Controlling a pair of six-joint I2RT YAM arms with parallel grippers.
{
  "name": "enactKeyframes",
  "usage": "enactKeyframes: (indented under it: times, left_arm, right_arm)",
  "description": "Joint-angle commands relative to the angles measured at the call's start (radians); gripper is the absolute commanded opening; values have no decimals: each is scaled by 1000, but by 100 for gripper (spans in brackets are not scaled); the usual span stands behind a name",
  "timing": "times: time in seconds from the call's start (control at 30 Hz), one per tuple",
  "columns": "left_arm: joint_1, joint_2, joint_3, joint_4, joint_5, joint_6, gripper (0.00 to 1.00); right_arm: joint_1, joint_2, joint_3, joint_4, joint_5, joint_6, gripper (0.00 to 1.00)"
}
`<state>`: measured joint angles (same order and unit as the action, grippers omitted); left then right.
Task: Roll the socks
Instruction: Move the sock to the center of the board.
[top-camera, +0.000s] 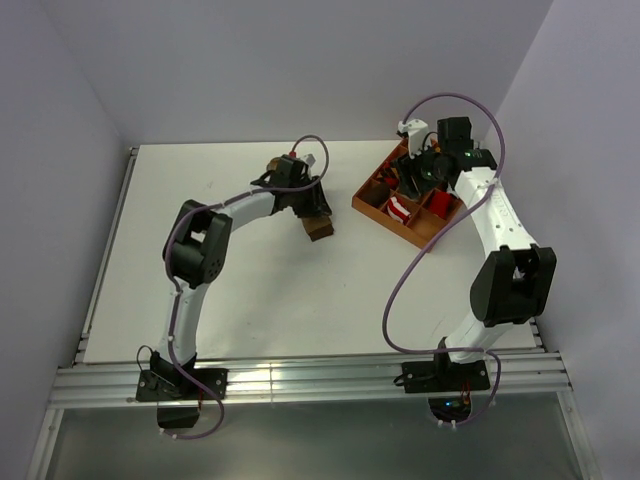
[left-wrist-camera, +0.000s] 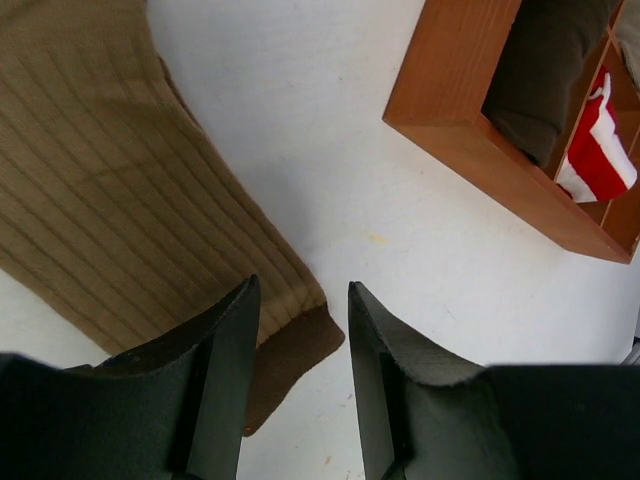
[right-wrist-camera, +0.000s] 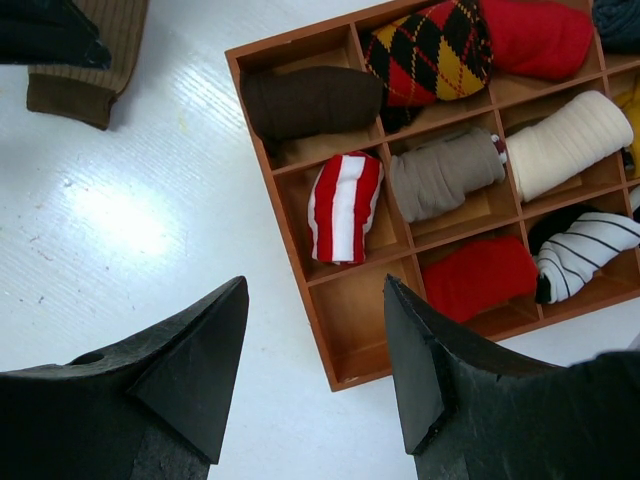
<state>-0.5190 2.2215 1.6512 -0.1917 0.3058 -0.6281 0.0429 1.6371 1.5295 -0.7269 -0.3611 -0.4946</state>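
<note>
The tan-brown sock (left-wrist-camera: 120, 180) lies flat on the white table, its darker cuff (left-wrist-camera: 290, 345) pointing toward my left gripper (left-wrist-camera: 302, 290). That gripper hovers open just over the cuff corner, and nothing is pinched between its jaws. From above, the sock (top-camera: 322, 228) shows just under the left gripper (top-camera: 315, 212). The red-and-white striped sock (right-wrist-camera: 343, 205) sits rolled in a compartment of the wooden box (right-wrist-camera: 272, 200). My right gripper (right-wrist-camera: 315, 285) is open and empty above the box's near corner, over an empty compartment.
The wooden box (top-camera: 385, 222) stands at the back right, also holding a dark brown roll (right-wrist-camera: 310, 100), an argyle roll (right-wrist-camera: 425, 50), red rolls (right-wrist-camera: 480, 278), a grey one (right-wrist-camera: 445, 172) and a cream one (right-wrist-camera: 570, 140). Walls close in on both sides.
</note>
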Motion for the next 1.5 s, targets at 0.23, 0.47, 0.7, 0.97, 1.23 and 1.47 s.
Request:
enactKeyframes:
  times: [0.23, 0.47, 0.7, 0.97, 1.23, 1.47]
  left_arm:
    - [-39, -29, -128, 74, 9, -62, 45]
    - [-99, -114, -379, 167, 19, -153, 44]
    - [-205, -236, -560, 204, -8, -180, 44]
    - [-228, -433, -741, 126, -49, -171, 47]
    - [-225, -479, -682, 15, -102, -105, 48]
    - [-225, -519, -640, -6, -109, -59, 49]
  right_arm:
    - [-8, -29, -26, 11, -16, 1, 64]
    - [-8, -34, -32, 0, -15, -7, 63]
    - [-6, -59, -57, -9, -24, -16, 63]
    - [-6, -82, -94, -6, -38, -13, 63]
    - [-6, -74, -81, -9, -47, 1, 63]
    - [-6, -85, -85, -16, -39, -4, 63]
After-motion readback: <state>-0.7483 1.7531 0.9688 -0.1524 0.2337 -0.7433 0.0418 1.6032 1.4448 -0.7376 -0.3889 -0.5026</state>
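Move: From the left gripper, the middle of the brown sock lies about 6 cm ahead and 6 cm left, some 3 cm below; its cuff end is nearly under the fingers. The dark rolled sock in the tray's near-left cell is about 7 cm ahead and 13 cm right, the red-and-white roll some 3 cm ahead and 19 cm right, both about 2 cm lower. From the right gripper, the brown sock's middle is about 7 cm ahead, 32 cm left and 17 cm below. Lower the left gripper about 2 cm onto the right edge of the brown sock near its cuff, fingers staying half open, and drag the sock back towards the robot: some 20 cm of hand travel, drifting right at first, then left by about 5 cm at the end while the wrist tips slightly. Let the right gripper ease about 2 cm back and down, open above the tray. ##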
